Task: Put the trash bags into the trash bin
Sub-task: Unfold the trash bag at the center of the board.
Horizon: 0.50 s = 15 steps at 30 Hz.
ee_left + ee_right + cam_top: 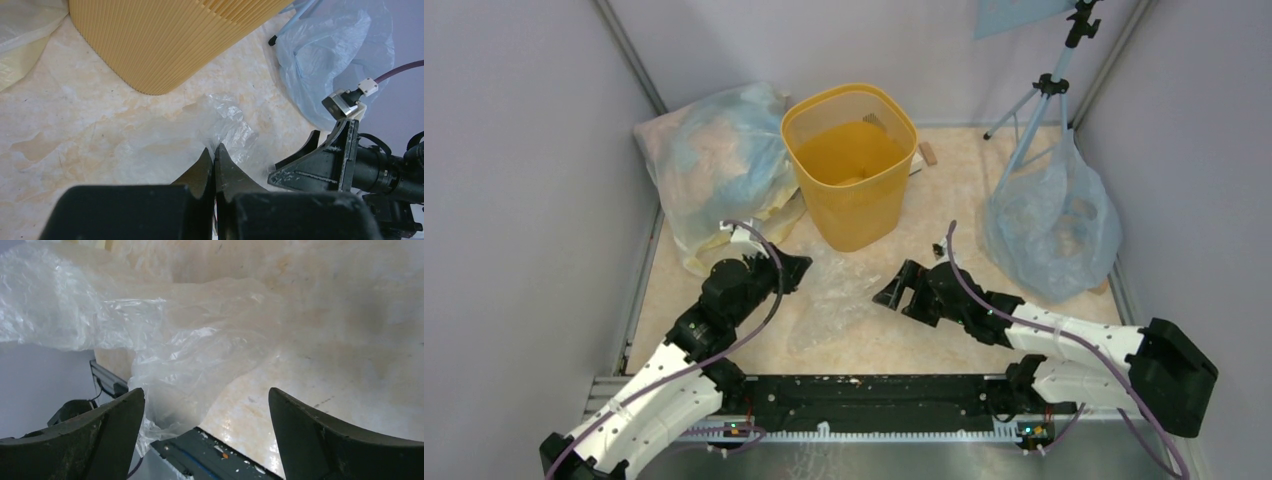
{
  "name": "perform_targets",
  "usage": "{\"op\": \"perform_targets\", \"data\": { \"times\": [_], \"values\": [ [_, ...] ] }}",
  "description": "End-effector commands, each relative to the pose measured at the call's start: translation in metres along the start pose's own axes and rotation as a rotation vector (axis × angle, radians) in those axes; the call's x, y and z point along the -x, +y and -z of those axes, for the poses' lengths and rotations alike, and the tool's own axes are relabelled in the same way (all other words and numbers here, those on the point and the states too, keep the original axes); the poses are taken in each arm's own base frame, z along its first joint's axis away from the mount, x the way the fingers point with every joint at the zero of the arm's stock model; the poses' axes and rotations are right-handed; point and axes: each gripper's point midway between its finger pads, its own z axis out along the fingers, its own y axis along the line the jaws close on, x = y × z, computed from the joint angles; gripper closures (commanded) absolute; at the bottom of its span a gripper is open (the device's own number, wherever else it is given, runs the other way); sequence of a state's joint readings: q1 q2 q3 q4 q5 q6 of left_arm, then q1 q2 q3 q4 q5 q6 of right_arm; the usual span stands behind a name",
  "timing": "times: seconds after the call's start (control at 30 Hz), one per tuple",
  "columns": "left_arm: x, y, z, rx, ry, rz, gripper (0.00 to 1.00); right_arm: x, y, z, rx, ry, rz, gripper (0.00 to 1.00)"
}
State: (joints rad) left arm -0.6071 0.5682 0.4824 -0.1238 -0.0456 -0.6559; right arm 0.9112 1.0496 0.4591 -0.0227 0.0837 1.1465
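Observation:
The trash bin [849,165] is a yellow-orange translucent basket standing upright at the back middle; its ribbed wall [165,40] fills the top of the left wrist view. A clear, wrinkly trash bag [834,300] lies on the table in front of it, between the two arms. My left gripper [796,270] is at the bag's left edge, its jaws pressed together with film [230,127] bunched at the tips [214,150]. My right gripper [892,290] stands wide open at the bag's right edge. The bag [165,350] spreads ahead of it, near the left finger [120,415].
A big bluish sack [714,165] sits left of the bin, and another [1049,225] sits at the right by a tripod [1044,90]. Grey walls close in both sides. A black rail [874,400] runs along the near edge.

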Motion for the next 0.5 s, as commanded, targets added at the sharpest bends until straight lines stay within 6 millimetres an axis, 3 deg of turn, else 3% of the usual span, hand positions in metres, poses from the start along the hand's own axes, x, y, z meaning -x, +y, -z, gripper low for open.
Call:
{"op": "perform_targets", "data": {
  "times": [0.0, 0.07, 0.13, 0.27, 0.47],
  "values": [
    [0.010, -0.006, -0.003, -0.024, -0.046, 0.013, 1.00, -0.015, 0.048, -0.002, 0.135, 0.074, -0.048, 0.11],
    [0.010, -0.005, -0.004, -0.021, -0.050, 0.012, 1.00, -0.019, 0.055, -0.005, 0.166, 0.081, -0.051, 0.21],
    [0.010, -0.003, -0.004, -0.014, -0.050, 0.002, 1.00, -0.021, 0.054, -0.005, 0.161, 0.085, -0.042, 0.41],
    [0.025, 0.009, -0.006, 0.076, -0.076, -0.090, 1.00, -0.009, 0.010, -0.004, -0.040, 0.004, 0.008, 1.00],
    [0.073, 0.027, 0.006, 0.299, -0.127, -0.224, 1.00, 0.022, -0.054, 0.015, -0.255, -0.131, 0.071, 1.00]
  ]
}}
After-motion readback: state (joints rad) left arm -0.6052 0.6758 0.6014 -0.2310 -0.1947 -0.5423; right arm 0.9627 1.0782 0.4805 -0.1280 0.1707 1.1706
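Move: The clear trash bag hangs from the left fingers; its loose edge lies some 4 cm left and 1 cm back of the open right hand, slightly below it, and about 13 cm right, 6 cm back and 12 cm below the left hand. From the left hand, the yellow bin stands roughly 20 cm ahead and 8 cm right, about 6 cm lower; the filled bag about 19 cm ahead, 17 cm left and 12 cm lower. The wide-open right hand slips about 3 cm left and 2 cm back into the clear bag's loose edge, shuts its fingers fully to pinch the thin film, then swings back right some 3.5 cm while sinking slightly. The left hand keeps its shut grip on the other end and, late on, pulls away about 3 cm forward and left, its left side rolling up some 10 degrees. ##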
